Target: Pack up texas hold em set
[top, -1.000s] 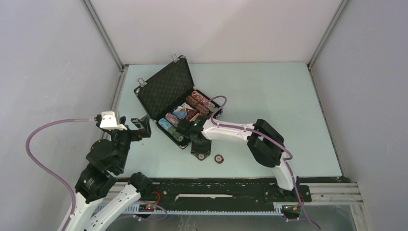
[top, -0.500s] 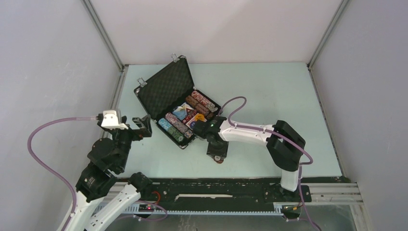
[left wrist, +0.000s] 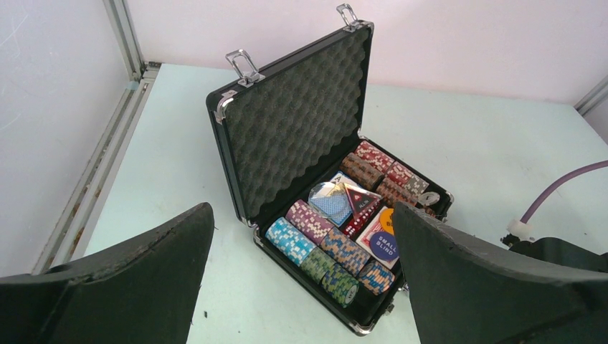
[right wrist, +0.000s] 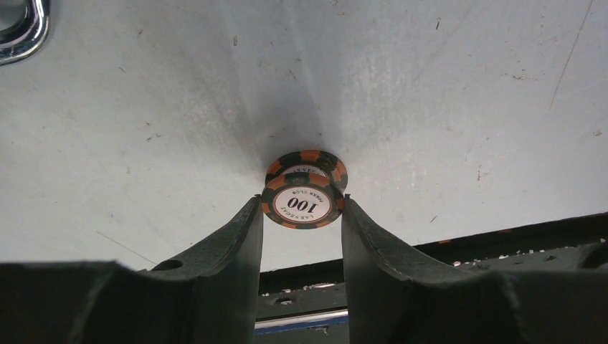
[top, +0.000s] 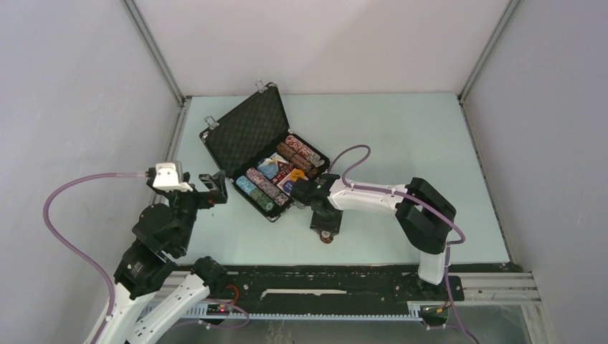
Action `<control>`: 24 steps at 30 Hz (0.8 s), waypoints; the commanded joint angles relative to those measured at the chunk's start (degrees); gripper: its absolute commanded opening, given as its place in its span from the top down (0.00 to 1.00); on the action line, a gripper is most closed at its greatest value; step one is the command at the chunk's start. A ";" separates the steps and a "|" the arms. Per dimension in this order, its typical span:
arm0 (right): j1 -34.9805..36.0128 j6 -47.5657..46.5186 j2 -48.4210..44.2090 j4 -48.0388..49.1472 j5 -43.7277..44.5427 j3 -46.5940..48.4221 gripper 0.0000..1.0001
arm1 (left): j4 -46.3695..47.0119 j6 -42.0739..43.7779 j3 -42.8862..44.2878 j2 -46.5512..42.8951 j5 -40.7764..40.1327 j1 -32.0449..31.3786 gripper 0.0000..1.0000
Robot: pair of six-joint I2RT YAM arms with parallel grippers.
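The black briefcase of the texas hold em set stands open at the table's left, foam lid upright. Rows of multicoloured chips, a blue Small Blind button on a red deck and a triangular marker lie inside. My right gripper points down in front of the case, shut on an orange-and-dark "100" chip. A second chip of the same kind shows just beyond it on the table. My left gripper hangs open, left of the case and apart from it.
The case's silver latches stick up from the lid's top edge. The black base rail runs along the near edge, close in front of the right gripper. A purple cable loops from the right arm beside the case.
The right gripper has swung right from the case's front corner to the loose chip, carrying the one it already held. The left arm has barely moved.
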 commanded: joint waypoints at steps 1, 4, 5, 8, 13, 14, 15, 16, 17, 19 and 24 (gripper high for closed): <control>-0.10 1.29 0.17 1.68 0.68 -0.83 0.52 | 1.63 1.23 -0.81 0.87 0.59 -0.22 0.00; -0.09 1.32 0.39 2.01 0.61 -0.88 0.50 | 1.67 1.28 -0.77 1.03 0.57 -0.24 0.00; -0.10 1.26 0.43 2.15 0.61 -0.86 0.49 | 1.63 1.28 -0.80 1.04 0.58 -0.19 0.00; -0.10 1.17 0.39 2.30 0.93 -0.89 0.46 | 1.62 1.28 -0.76 1.07 0.56 -0.19 0.00; -0.01 1.37 0.56 2.26 0.73 -0.91 0.44 | 1.63 1.36 -0.83 1.13 0.50 -0.21 0.00; 0.09 1.61 0.56 2.08 0.71 -0.89 0.43 | 1.63 1.35 -0.81 1.17 0.50 -0.22 0.00; 0.28 1.71 0.49 2.00 0.78 -0.91 0.43 | 1.63 1.35 -0.81 1.16 0.50 -0.22 0.00; 0.34 1.90 0.36 1.82 0.81 -0.87 0.42 | 1.63 1.32 -0.81 1.17 0.50 -0.19 0.00; 0.46 2.05 0.12 1.68 0.73 -0.84 0.42 | 1.63 1.32 -0.81 1.13 0.50 -0.22 0.00; 0.74 2.18 -0.93 1.72 0.77 -0.78 0.41 | 1.63 1.35 -0.82 1.24 0.49 -0.22 0.00; 1.64 5.79 -4.00 -0.09 2.08 -0.88 0.18 | 1.63 1.28 -0.72 1.14 0.73 -0.22 0.00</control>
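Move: The right gripper, pointing down, holds a 100 chip; the table chip it is meant for lies almost straight below, about 1 cm down and perhaps 1 cm ahead. The case handle is some 11 cm ahead and 6 cm to the left, the poker case's tray about 19 cm ahead and 13 cm to the left. From the raised left gripper, the table chip lies about 29 cm to the right, 3 cm back and 29 cm below. Ease the right gripper down less than half a centimetre over the table chip and open the fingers slowly to let go of the held chip on top of it. Drift about 1 cm left while letting go, then spread the fingers wider to either side of the two chips, still pointing down. ##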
